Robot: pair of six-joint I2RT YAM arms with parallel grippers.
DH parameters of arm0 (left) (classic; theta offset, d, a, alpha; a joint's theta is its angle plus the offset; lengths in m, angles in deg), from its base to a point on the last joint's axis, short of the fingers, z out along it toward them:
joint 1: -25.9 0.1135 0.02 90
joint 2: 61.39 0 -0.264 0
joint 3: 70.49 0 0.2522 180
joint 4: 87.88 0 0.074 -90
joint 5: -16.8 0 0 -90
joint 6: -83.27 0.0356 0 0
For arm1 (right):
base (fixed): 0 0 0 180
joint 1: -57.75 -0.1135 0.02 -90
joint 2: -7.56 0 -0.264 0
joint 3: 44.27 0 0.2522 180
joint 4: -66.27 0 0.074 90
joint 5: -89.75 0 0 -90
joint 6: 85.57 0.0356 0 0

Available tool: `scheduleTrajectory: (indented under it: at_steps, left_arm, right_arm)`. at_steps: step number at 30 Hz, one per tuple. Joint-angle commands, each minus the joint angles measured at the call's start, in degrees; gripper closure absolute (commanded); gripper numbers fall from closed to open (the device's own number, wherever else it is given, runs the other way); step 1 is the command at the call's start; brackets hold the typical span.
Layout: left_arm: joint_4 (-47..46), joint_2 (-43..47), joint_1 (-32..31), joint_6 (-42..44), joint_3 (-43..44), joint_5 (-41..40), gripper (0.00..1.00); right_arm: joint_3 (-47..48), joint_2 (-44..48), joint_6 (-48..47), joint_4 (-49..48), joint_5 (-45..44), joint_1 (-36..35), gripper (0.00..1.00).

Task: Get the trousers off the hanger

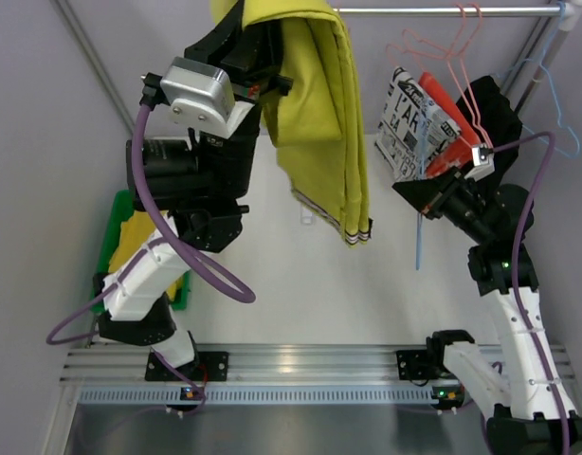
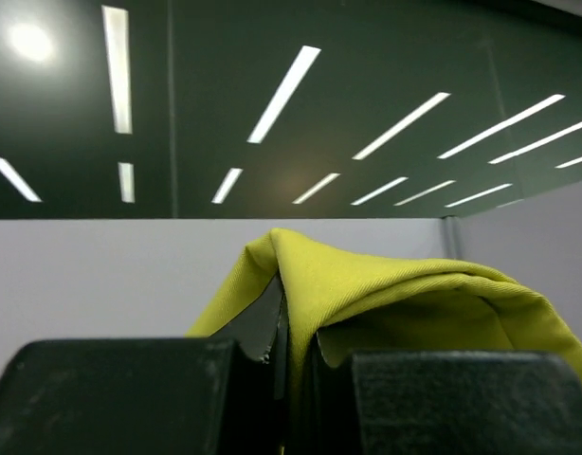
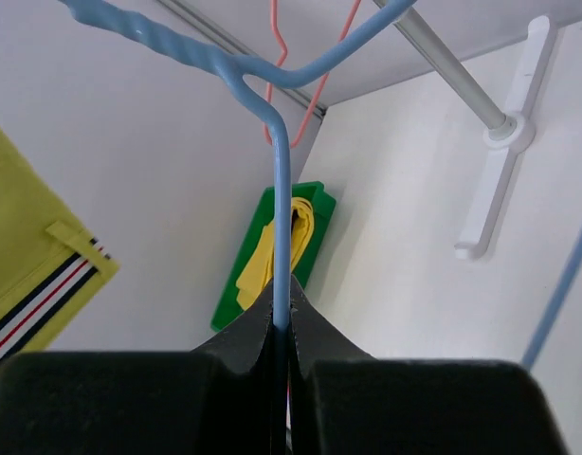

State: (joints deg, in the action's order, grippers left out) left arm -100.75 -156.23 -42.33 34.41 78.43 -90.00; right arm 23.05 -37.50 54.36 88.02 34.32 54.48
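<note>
The olive-yellow trousers (image 1: pixel 319 104) hang folded from my raised left gripper (image 1: pixel 264 47), high at the back of the table. In the left wrist view the left gripper (image 2: pixel 296 341) is shut on a fold of these trousers (image 2: pixel 395 294). They hang apart from the blue hanger (image 1: pixel 418 242). My right gripper (image 1: pixel 421 194) is shut on this hanger's thin wire. The right wrist view shows that gripper (image 3: pixel 281 320) pinching the blue hanger (image 3: pixel 281 209), with the trousers' striped hem (image 3: pixel 30 256) at the left. A bright yellow garment (image 1: pixel 135 237) lies in a green bin (image 1: pixel 109 237).
A metal rail (image 1: pixel 433 11) crosses the top, with pink hangers (image 1: pixel 457 66) on it. A black-and-white printed cloth (image 1: pixel 405 123) and a red-orange garment (image 1: pixel 441 100) hang beside my right arm. A white bracket (image 3: pixel 504 152) holds the rail (image 3: pixel 443 66). Grey walls stand on both sides.
</note>
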Motion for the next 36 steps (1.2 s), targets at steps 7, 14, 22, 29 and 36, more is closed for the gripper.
scheduleTrajectory:
  at_steps: [7, 14, 22, 29, 36]
  left_arm:
    - [-13.1, 10.4, 21.3, 13.9, -1.1, -9.6, 1.0]
    - [-10.0, 30.4, 42.6, 6.8, -29.4, -12.3, 1.0]
    - [-11.2, 49.4, 53.0, 15.3, -55.6, -12.3, 1.0]
    - [-12.7, 62.1, 60.1, 17.1, -75.9, -14.1, 1.0]
    - [-11.7, 65.7, 63.1, 13.7, -82.2, -15.3, 1.0]
  right_arm:
    - [3.5, -0.2, -2.9, -0.1, 1.6, -0.6, 1.0]
    - [3.8, -2.3, -2.6, -1.6, 2.1, -0.6, 1.0]
    - [3.9, -4.4, -1.9, -2.8, 1.8, -2.0, 1.0]
    - [5.0, -5.5, -2.9, -1.5, 1.8, -2.8, 1.0]
    - [5.9, -6.4, -4.0, 0.1, 1.5, -3.5, 1.0]
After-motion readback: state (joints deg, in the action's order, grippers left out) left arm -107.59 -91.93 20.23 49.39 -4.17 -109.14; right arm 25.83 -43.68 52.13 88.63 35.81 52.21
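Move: The left gripper holds the yellow-green trousers high up; the green bin lies about 39 cm to its left, some 12 cm farther out and 75 cm below. The folded yellow trousers in the bin are some 35 cm left and 12 cm ahead, and the rack's left post stands roughly 30 cm ahead and 3 cm right. From the right gripper, shut on the blue hanger, the bin is about 58 cm left, 4 cm ahead and 34 cm lower. Swing the left gripper about 38 cm left towards the green bin, keeping the yellow-green trousers pinched: bow slightly forward first, then draw back and sink some 24 cm, turning the hand roughly 80 degrees counter-clockwise. Keep the right fingers shut on the blue hanger and let that hand ease forward and left a little. ##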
